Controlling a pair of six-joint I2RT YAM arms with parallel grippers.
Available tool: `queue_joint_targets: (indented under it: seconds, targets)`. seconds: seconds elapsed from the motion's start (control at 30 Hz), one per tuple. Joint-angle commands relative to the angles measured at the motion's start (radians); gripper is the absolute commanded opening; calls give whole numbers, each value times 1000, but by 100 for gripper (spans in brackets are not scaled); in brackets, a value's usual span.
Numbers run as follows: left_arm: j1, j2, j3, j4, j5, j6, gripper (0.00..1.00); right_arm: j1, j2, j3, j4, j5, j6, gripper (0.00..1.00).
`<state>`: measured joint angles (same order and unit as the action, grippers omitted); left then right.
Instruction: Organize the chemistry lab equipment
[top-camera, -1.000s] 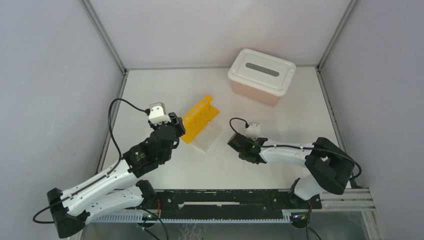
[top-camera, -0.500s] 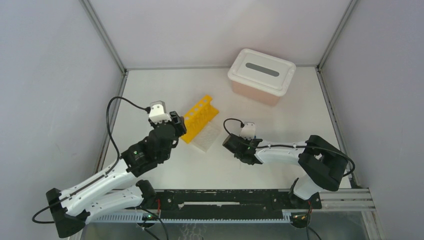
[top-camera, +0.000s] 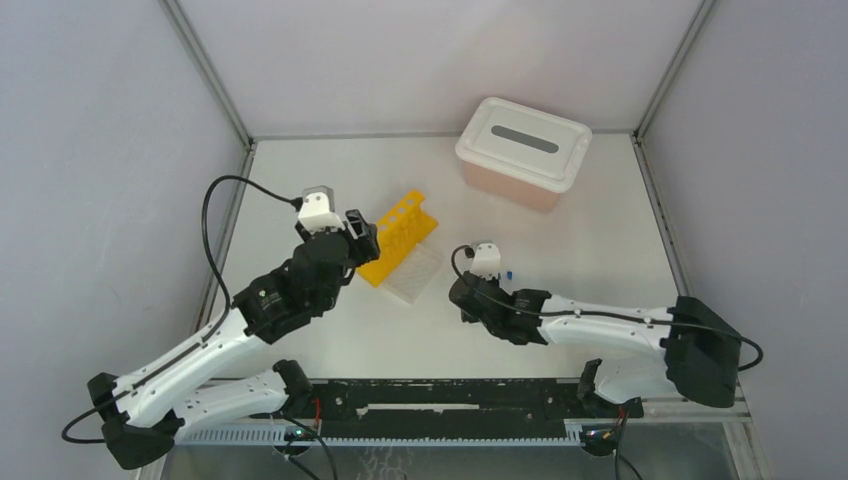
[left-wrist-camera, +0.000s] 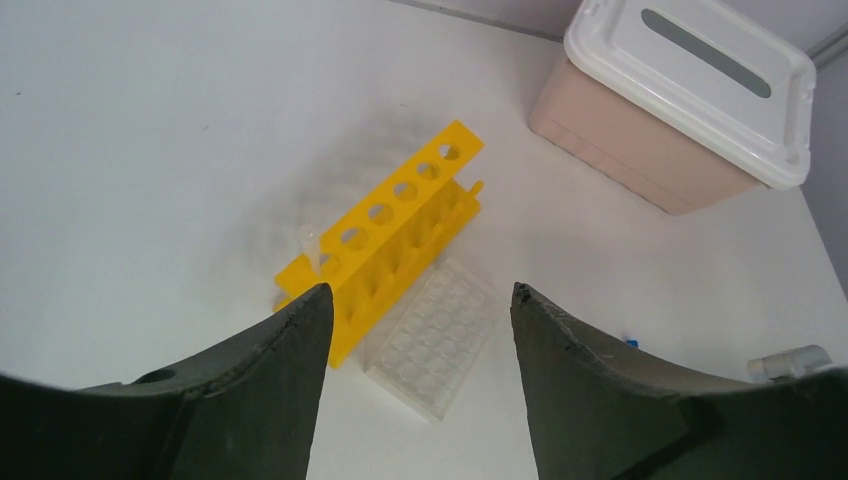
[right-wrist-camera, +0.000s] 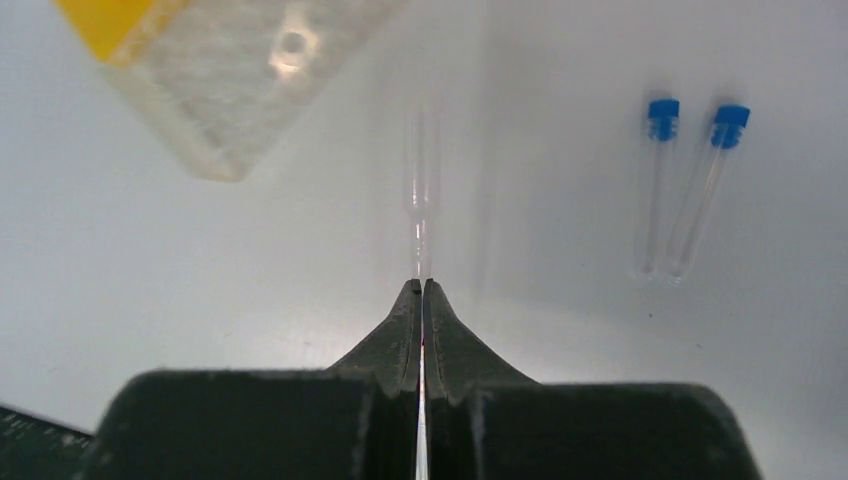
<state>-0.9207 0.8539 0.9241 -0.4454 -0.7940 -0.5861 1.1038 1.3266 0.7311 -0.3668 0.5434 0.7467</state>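
The yellow tube rack (top-camera: 400, 235) lies on the table with the small clear grid rack (top-camera: 416, 272) against its near side. One thin clear dropper (left-wrist-camera: 309, 246) stands in an end hole of the yellow rack (left-wrist-camera: 392, 228). My left gripper (left-wrist-camera: 418, 290) hovers open above both racks, holding nothing. In the right wrist view my right gripper (right-wrist-camera: 421, 283) is shut on the narrow end of another clear dropper (right-wrist-camera: 420, 170), which points away over the table. Two blue-capped tubes (right-wrist-camera: 660, 190) lie side by side to its right. A corner of the grid rack (right-wrist-camera: 240, 80) is at upper left.
The large pink tub (top-camera: 510, 180) with its white slotted lid (top-camera: 523, 140) stands at the back right. Grey walls close in the table on three sides. A black rail (top-camera: 450, 395) runs along the near edge.
My right gripper has shut on the dropper, and has risen. My left gripper has opened wider and moved slightly toward the yellow rack.
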Motion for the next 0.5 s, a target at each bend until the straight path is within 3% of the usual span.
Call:
queue_joint_targets:
  seconds: [0.0, 0.2, 0.47]
  targets:
    - [1, 31, 96, -43, 79, -15, 71, 50, -123, 3, 109, 31, -158, 0]
    - [102, 63, 127, -65, 369, -52, 73, 95, -254, 3, 195, -10, -275, 0]
    - [236, 149, 165, -51, 769, -64, 72, 111, -285, 15, 298, -83, -414, 0]
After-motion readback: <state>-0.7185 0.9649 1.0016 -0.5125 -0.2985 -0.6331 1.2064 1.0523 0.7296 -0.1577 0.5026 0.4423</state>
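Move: The right hand already pinches the pipette; the yellow rack lies about 18 cm ahead and 13 cm left of that hand, the clear well tray 11 cm ahead and 10 cm left, the blue-capped tubes some 7 cm ahead and 10 cm right, all 5 to 7 cm lower. From the empty left hand the pipette is roughly 17 cm right, 5 cm back and 21 cm below; the rack lies 13 cm ahead, 3 cm right and 24 cm below. Right hand lifts its pipette about 11 cm, veering left and tilting upward, as open left hand approaches rightward. ##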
